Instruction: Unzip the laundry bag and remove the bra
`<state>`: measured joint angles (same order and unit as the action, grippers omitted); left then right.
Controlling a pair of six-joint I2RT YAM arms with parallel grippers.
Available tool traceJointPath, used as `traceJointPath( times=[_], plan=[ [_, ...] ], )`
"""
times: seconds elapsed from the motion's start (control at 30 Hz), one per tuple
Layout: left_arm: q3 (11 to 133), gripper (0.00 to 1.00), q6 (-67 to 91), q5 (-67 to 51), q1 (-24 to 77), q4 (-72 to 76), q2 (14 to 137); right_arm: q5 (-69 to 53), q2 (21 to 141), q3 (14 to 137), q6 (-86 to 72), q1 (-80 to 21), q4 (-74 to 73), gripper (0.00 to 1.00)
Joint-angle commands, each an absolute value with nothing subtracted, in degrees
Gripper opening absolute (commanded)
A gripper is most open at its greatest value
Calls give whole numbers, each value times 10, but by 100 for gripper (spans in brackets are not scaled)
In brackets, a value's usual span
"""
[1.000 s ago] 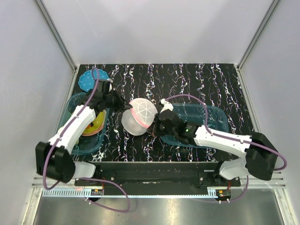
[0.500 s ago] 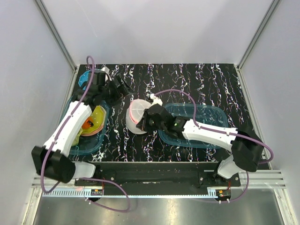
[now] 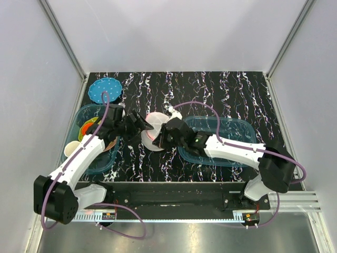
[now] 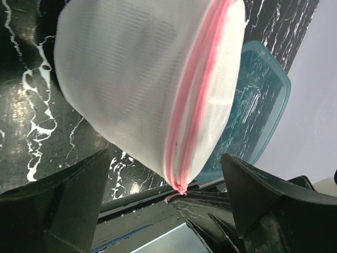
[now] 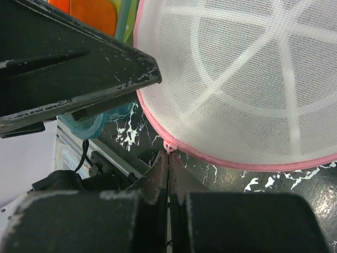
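The laundry bag [image 3: 154,130], a white mesh case with pink zipper trim, stands on edge at the table's middle, zipped shut. My left gripper [image 3: 139,123] is open against the bag's left side. In the left wrist view the bag [image 4: 152,79] fills the space between the wide-spread fingers [image 4: 58,211]. My right gripper [image 3: 162,138] is shut on the pink zipper pull [image 5: 169,147] at the bag's lower edge; its closed fingers [image 5: 168,174] meet just under the trim. The pull also shows in the left wrist view [image 4: 179,191]. The bra is hidden.
A teal bin [image 3: 78,118] at the left holds orange and yellow items [image 3: 88,129] and a white cup [image 3: 70,151]. Another teal bin [image 3: 239,132] lies under my right arm. A blue dotted disc [image 3: 105,89] lies at the back left.
My left arm swung from the back left toward the bag, and its open fingers now reach the bag's left side. My right gripper moved left to the bag's lower edge and stayed there.
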<state>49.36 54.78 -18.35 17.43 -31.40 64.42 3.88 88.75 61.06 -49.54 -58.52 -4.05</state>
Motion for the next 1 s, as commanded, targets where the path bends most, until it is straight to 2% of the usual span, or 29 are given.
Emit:
traceJointPath(
  times=[0.0,0.1,0.17,0.2,0.27,0.7,0.97],
  plan=[
    [526,86,564,-182,191,-246,661,34,884,606,-503,-591,-17,0],
    [524,76,570,-186,191,-232,678,38,877,600,-503,-591,-18,0],
    [523,58,573,-189,192,-225,691,40,873,597,-502,-591,-22,0],
    [526,24,571,-188,191,-225,694,43,868,596,-501,-591,-25,0],
    [544,0,564,-185,188,-235,701,48,860,590,-498,-591,-33,0],
    [663,0,455,-221,118,-308,754,88,736,460,-487,-583,-98,0],
    [707,0,428,-233,117,-308,811,55,767,490,-482,-584,-82,0]
  ],
)
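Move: Just off the left hand's open fingers, some 2 cm ahead, 2 cm right and 1 cm lower, is the pink zipper edge of the laundry bag. The bag's middle sags about 5 cm to this hand's right, 2 cm ahead and 5 cm below. From the right hand, already pinching the zipper pull, that edge spot is roughly 6 cm ahead and 1 cm left at much the same height. The empty tub's middle lies about 27 cm right, level and some 10 cm below. Easing about 2 cm forward and to the right, the left hand shuts its fingers on the bag's pink zipper edge, then carries it some 3 cm farther forward, rising about 3 cm. Meanwhile the right hand keeps its pinch on the zipper pull and, after a slight sink, draws it some 6 cm right and 2 cm back, towards the empty tub. ##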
